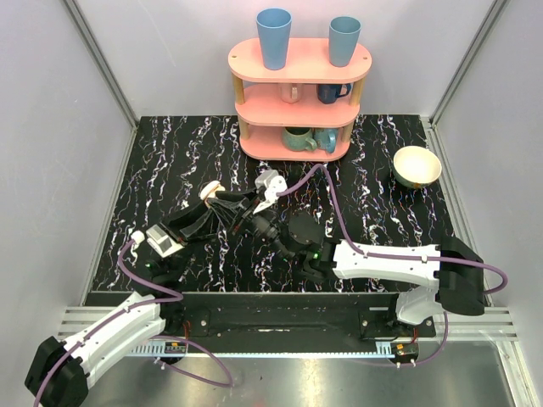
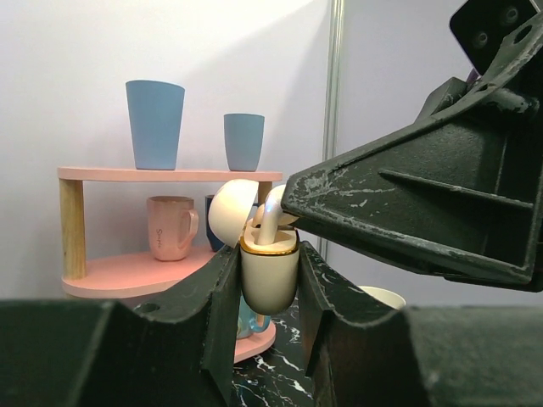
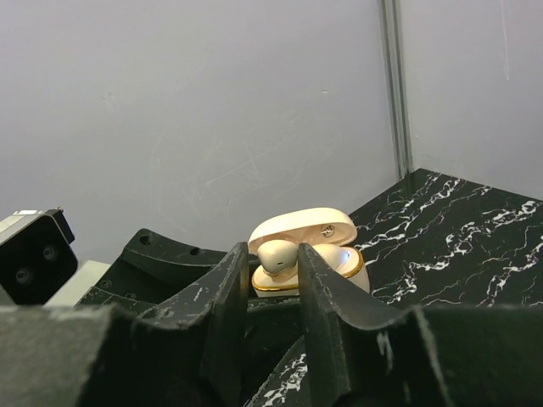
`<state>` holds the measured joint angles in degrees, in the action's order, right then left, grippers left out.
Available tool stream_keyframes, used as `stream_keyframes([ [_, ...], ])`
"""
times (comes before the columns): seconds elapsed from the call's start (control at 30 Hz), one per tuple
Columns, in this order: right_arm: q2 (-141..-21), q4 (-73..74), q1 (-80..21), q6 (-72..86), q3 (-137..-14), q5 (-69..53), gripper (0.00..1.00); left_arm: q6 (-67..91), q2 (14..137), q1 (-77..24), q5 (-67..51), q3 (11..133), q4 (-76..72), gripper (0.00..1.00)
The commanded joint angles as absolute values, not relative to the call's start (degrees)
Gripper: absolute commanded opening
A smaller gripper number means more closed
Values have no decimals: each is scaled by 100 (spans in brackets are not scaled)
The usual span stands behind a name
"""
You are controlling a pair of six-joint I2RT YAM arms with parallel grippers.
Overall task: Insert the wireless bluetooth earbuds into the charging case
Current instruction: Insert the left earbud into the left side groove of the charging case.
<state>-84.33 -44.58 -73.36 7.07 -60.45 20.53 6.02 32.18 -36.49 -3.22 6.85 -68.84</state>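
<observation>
The charging case (image 2: 270, 280) is a small cream pebble with a gold rim and its lid (image 3: 301, 227) tipped open. My left gripper (image 2: 267, 263) is shut on its lower body and holds it up off the black marble table (image 1: 382, 203). One white earbud (image 3: 278, 253) sits in the case's mouth, its stem (image 2: 270, 222) standing up out of the rim. My right gripper (image 3: 271, 254) reaches over the case from the right with the earbud's head between its fingertips; a thin gap shows on the left side. From above, the case (image 1: 210, 188) shows where both grippers meet.
A pink three-tier shelf (image 1: 297, 93) stands at the back with two blue cups on top and mugs below. A cream bowl (image 1: 417, 165) sits at the back right. Grey walls close in both sides.
</observation>
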Motion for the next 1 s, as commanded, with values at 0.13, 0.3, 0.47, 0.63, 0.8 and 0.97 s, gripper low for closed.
stream_keyframes([
  [0.13,-8394,-3973,-7330,308,-6222,2391,43,633,3111,-3674,-466,817,-7822,0],
  [0.3,-8332,-3999,-7330,246,-6214,2417,47,624,3103,-3674,-475,826,-7770,0],
  [0.47,-8244,-4008,-7330,202,-6249,2382,55,642,3138,-3674,-518,817,-7708,0],
  [0.63,-8051,-4104,-7330,193,-6205,2268,64,580,3129,-3674,-527,809,-7462,0],
  [0.8,-7805,-4149,-7330,123,-6188,2215,68,571,3103,-3674,-527,756,-7409,0],
  [0.97,-7445,-4236,-7330,36,-5977,2407,70,519,3059,-3683,-606,756,-7234,0],
])
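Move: The left earbud sits right at the right hand's fingertips, some 1 cm ahead and 1 cm left of its hand point, level with it, its stem over the charging case. The case's middle is about 2 cm ahead, 2 cm left and 2 cm below; the other earbud is about 2 cm ahead and straight ahead. From the left hand, which holds the case, the left earbud lies about 1 cm ahead, 1 cm right and 3 cm above. The left earbud is let go into its groove: the right fingers, already slackening around it, spread to about twice their gap while the hand creeps back about 1 cm. The right hand then pulls clear of the case, up and to the right by nearly 4 cm, as the left hand keeps its pinch on the case and rises back about 1 cm. ##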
